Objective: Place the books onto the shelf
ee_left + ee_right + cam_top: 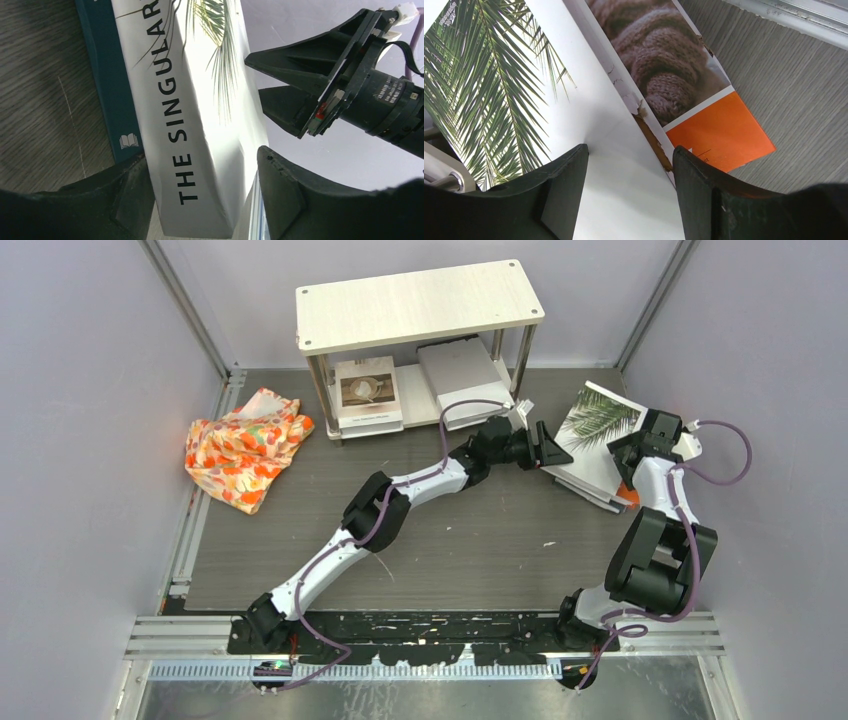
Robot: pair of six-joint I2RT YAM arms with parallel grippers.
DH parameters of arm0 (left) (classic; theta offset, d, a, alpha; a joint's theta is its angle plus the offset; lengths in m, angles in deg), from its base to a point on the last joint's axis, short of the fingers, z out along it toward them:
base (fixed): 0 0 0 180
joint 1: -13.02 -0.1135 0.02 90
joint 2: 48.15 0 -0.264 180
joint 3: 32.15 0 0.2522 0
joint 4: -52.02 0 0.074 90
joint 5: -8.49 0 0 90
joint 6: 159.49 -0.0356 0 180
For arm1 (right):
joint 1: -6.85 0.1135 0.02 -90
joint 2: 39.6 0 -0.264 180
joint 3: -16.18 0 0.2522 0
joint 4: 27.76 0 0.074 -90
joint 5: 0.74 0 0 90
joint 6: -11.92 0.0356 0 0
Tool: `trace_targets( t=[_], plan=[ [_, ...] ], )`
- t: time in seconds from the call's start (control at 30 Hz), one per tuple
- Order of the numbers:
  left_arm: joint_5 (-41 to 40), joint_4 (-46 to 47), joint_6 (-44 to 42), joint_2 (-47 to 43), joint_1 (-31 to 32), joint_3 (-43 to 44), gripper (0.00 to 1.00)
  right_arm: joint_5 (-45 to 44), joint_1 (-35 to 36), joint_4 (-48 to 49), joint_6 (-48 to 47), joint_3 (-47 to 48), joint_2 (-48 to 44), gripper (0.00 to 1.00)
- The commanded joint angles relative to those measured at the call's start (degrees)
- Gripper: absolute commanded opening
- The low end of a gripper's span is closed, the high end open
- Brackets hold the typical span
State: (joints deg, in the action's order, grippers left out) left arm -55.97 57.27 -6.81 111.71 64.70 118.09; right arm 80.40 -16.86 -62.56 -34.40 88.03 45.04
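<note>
The shelf (420,305) stands at the back with the coffee-cup book (367,390) and the grey-white book (462,370) on its lower board. A stack of books lies at the right: the palm-leaf book (598,420) (200,100) (499,75) is on top, over a teal book (107,75) and an orange book (724,135). My left gripper (553,448) (202,157) straddles the near corner of the palm-leaf book's spine, with a gap still showing at one finger. My right gripper (630,452) (630,148) (255,75) is open, fingers over the book's white cover at its right corner.
An orange-and-white floral cloth (245,445) lies crumpled at the left of the dark mat. Grey walls close in the table on the left, the back and the right. The stack lies close to the right wall.
</note>
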Motion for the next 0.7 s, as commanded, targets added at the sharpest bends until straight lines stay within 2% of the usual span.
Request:
trace_targets(
  t=[0.0, 0.23, 0.67],
  plan=[
    [2.8, 5.4, 0.7, -3.1, 0.5, -0.5, 0.65, 0.5, 0.4, 0.7, -0.3, 0.2, -2.6, 0.68],
    [2.7, 5.3, -0.1, -6.7, 0.4, -5.9, 0.52, 0.3, 0.4, 0.2, 0.4, -0.2, -4.4, 0.68],
    [-1.1, 7.3, -0.9, -15.5, -0.2, -18.2, 0.43, -0.8, 0.5, -0.3, 1.3, -1.5, -7.8, 0.68]
  ],
)
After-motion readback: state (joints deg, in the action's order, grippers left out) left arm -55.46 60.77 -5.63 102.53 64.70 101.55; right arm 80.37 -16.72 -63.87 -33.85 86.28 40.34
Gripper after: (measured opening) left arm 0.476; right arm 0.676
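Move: Just off the near end of the palm-leaf book's spine, the left hand has that book's middle about 8 cm to its right, 2 cm ahead and 2 cm lower. The orange-cornered book under it lies 11 cm right and 5 cm lower, level fore and aft; the grey book on the shelf, 20 cm left and 15 cm ahead, 5 cm lower. From the right hand, the palm-leaf book's middle is 5 cm left, 4 cm ahead, 2 cm lower. Closing from about three-quarters open to half, the left hand first dips some 2 cm and pinches the palm-leaf book's near left corner, one finger below and one on the cover. It then draws back and left about 2 cm each way while rising about 1 cm. The right hand, opening unchanged, stays at the book's right edge and eases up and back 1 cm or so. ##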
